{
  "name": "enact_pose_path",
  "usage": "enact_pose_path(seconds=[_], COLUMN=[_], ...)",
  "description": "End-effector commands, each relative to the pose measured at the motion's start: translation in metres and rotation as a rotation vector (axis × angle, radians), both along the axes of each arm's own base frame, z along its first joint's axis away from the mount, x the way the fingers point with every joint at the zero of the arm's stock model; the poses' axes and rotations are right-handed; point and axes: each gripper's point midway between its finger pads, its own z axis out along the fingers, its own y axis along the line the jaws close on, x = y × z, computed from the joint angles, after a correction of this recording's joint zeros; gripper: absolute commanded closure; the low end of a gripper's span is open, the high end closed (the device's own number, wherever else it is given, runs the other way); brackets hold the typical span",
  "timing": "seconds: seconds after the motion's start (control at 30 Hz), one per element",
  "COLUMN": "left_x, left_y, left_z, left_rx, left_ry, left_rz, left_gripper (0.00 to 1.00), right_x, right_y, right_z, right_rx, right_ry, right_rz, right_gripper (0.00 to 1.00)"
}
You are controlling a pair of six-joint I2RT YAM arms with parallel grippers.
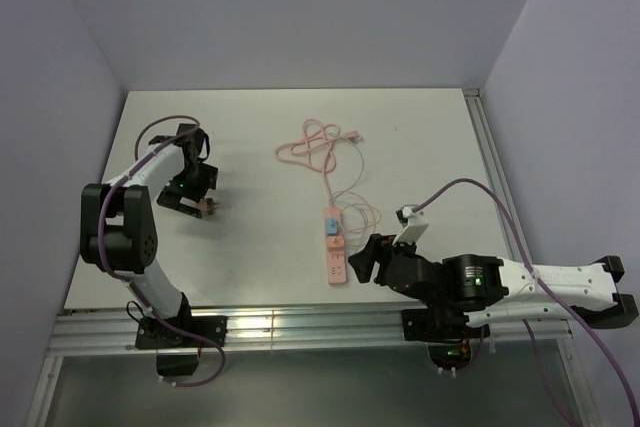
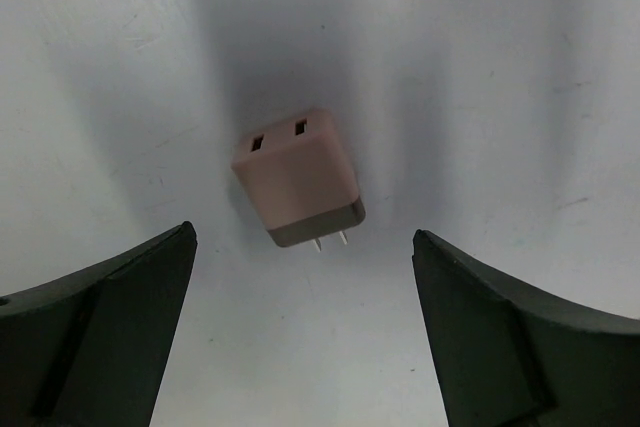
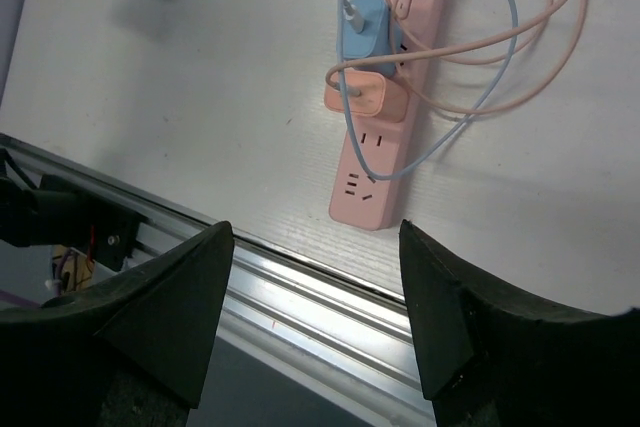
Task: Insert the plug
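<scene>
The plug (image 2: 298, 179) is a small pink block with a brown base and two metal prongs. It lies loose on the white table, prongs pointing toward the bottom of the left wrist view. My left gripper (image 2: 304, 232) hangs open above it, one dark finger on each side, touching nothing. In the top view the plug (image 1: 208, 208) lies at the left, just beyond the left gripper (image 1: 190, 195). The pink power strip (image 1: 333, 247) lies mid-table. My right gripper (image 1: 362, 259) hovers open and empty by its near end. In the right wrist view the power strip (image 3: 385, 107) shows free sockets at its near end, ahead of the right gripper (image 3: 315, 227).
A blue adapter (image 3: 362, 29) and a pink adapter (image 3: 362, 97) sit plugged into the strip. Their pink and blue cables (image 1: 320, 147) loop toward the back of the table. An aluminium rail (image 3: 300, 287) runs along the table's near edge. Walls close in the left, back and right sides.
</scene>
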Motion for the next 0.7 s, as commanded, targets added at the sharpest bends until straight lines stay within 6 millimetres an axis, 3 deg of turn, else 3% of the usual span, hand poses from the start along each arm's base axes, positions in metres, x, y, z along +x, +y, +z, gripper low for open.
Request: enact_pose_path(seconds=[0.0, 0.2, 0.37, 0.4, 0.53, 0.67], left_x=[-0.002, -0.006, -0.006, -0.008, -0.004, -0.002], left_y=[-0.001, 0.004, 0.006, 0.007, 0.008, 0.005], left_z=[-0.009, -0.026, -0.03, -0.031, -0.026, -0.007], left_rx=[-0.033, -0.025, -0.035, -0.033, -0.028, 0.006], left_ry=[0.002, 0.039, 0.014, 0.013, -0.034, -0.104], left_rz=[0.071, 0.101, 0.099, 0.094, 0.05, -0.064], left_gripper=[0.05, 0.1, 0.27, 0.33, 0.93, 1.0], right_x=[0.006, 0.003, 0.003, 0.002, 0.003, 0.002], right_y=[-0.01, -0.006, -0.004, -0.003, 0.001, 0.004], right_z=[-0.002, -0.004, -0.004, -0.003, -0.003, 0.005], right_rx=[0.01, 0.026, 0.02, 0.022, 0.003, -0.014], right_ry=[-0.012, 0.004, 0.008, 0.007, 0.001, 0.006], right_rz=[-0.052, -0.041, -0.038, -0.033, -0.021, -0.017], right_gripper=[0.26, 0.27, 0.28, 0.28, 0.28, 0.28])
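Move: The brown plug stands almost straight below my open left hand, about 4 cm down and barely 1 cm back and to the left, its prongs pointing mainly right. From this hand the power strip's middle lies some 29 cm right and 10 cm back; the blue charger on it is about 28 cm right and 6 cm back. From my right hand, the plug is roughly 35 cm left, 21 cm ahead and 15 cm below. I sink my left hand about 3.5 cm over the brown plug, easing back a good 1 cm on the way. With the pads low beside the body I close from wide to about half open, pinching its front and back sides; my wrist turns a mere 5 degrees counter-clockwise and comes back as the grip holds. ##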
